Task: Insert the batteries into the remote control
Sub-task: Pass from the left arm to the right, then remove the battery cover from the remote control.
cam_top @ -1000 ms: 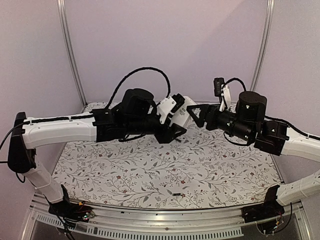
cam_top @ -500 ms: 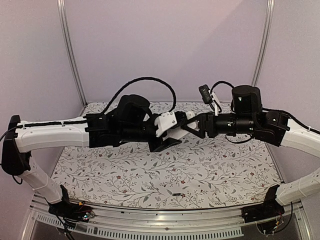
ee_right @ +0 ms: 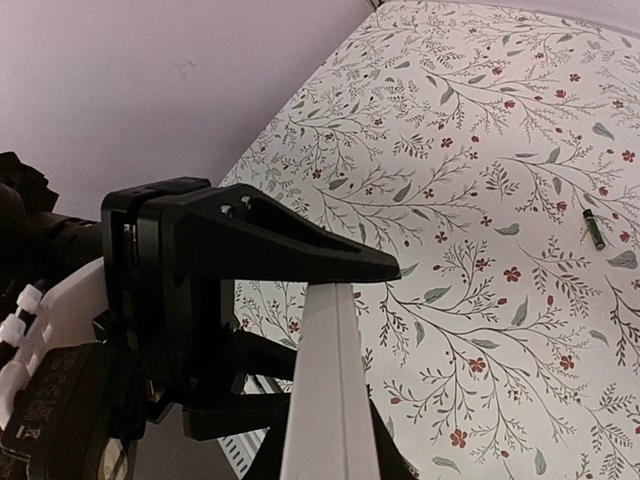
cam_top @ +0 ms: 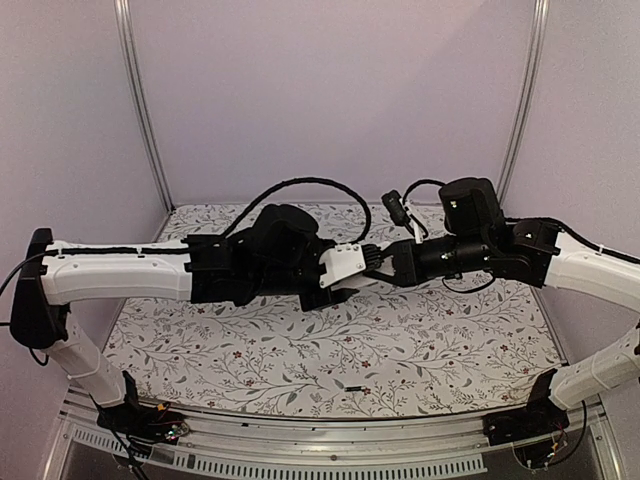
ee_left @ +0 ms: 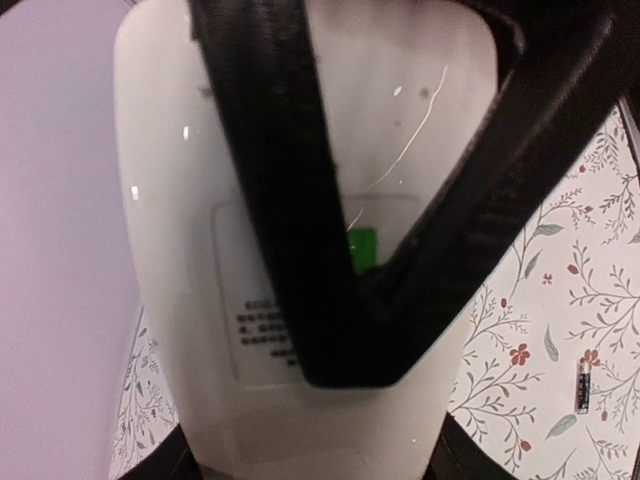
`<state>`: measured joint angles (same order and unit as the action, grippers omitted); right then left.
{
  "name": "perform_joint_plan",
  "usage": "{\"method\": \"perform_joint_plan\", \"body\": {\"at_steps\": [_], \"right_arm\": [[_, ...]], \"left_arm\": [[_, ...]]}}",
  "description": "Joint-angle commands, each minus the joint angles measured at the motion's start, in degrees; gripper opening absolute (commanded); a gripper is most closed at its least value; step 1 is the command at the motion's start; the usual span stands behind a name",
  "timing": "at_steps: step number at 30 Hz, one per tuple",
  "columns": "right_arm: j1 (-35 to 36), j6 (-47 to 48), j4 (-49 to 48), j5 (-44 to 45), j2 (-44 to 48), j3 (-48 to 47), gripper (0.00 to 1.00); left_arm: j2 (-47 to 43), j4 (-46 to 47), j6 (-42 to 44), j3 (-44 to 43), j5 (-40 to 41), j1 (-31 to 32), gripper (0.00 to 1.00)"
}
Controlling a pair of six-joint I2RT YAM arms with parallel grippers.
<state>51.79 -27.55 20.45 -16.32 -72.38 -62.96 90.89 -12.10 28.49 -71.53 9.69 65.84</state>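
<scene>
The white remote control point(cam_top: 346, 260) hangs in the air above the middle of the table, held between both arms. My left gripper point(cam_top: 328, 276) is shut on its sides; in the left wrist view its back, with a printed label point(ee_left: 262, 325), fills the frame. My right gripper point(cam_top: 380, 262) is shut on the remote's other end, its black fingers point(ee_left: 290, 200) forming a V across the back. A small green patch point(ee_left: 362, 246) shows between them. The right wrist view shows the remote point(ee_right: 322, 400) edge-on between the jaws. One battery point(cam_top: 355, 388) point(ee_left: 582, 388) point(ee_right: 594, 229) lies on the table near the front edge.
The floral tablecloth point(cam_top: 300, 345) covers the table under both arms. A metal rail point(cam_top: 330, 440) runs along the near edge, with upright posts point(cam_top: 140, 110) at the back corners. Cables loop above both wrists.
My right arm has swung left and its gripper has closed on the remote's end. The left arm has lowered and levelled the remote. The battery on the table has not moved.
</scene>
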Motion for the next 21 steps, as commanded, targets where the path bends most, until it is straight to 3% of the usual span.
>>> {"method": "perform_joint_plan", "body": {"at_steps": [1,4,8,13,21], "right_arm": [[-1.48,-0.48,-0.94,-3.63,-0.37,-0.35,0.00],[-2.35,-0.25,-2.52,-4.33,0.74,0.74,0.00],[-4.87,-0.23,-8.32,-5.25,4.17,4.14,0.00],[-8.43,1.23,-14.71,-6.40,8.30,7.51,0.00],[-10.33,2.91,-19.83,-5.59,12.25,10.60,0.00]], "left_arm": [[-0.68,2.03,3.55,-0.24,-1.57,2.01,0.34],[-2.03,2.68,1.09,0.47,-0.96,1.79,0.62],[-5.64,6.19,-5.58,3.11,0.93,0.89,0.89],[-10.82,8.03,-18.29,6.32,-1.90,-3.03,0.96],[-13.81,18.40,-43.30,11.48,-17.55,-12.57,0.96]]}}
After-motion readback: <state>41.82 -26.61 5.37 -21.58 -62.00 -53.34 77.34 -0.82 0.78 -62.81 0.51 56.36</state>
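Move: The remote is held by both hands: its middle lies about 3 cm to the left hand's right and 2 cm above it, about 1 cm back. From the right hand its middle is some 4 cm left, 1 cm ahead and 2 cm below. On the table, about 22 cm below the left hand, the far battery lies some 18 cm ahead and 6 cm right, the near battery about 13 cm back and 5 cm right. The left fingers open wide and let go of the remote's left end; that hand then backs off up and to the left, roughly 8 cm up and 5 cm left with a little forward at the end, rolling some 35 degrees so its fingers come up towards level. The right hand keeps its pinch on the remote's right end and, as the left fingers open, draws it away to the right and a little forward, then lifts as well, about 5 cm right and 5 cm up, its fingertips tipping slightly upward. ##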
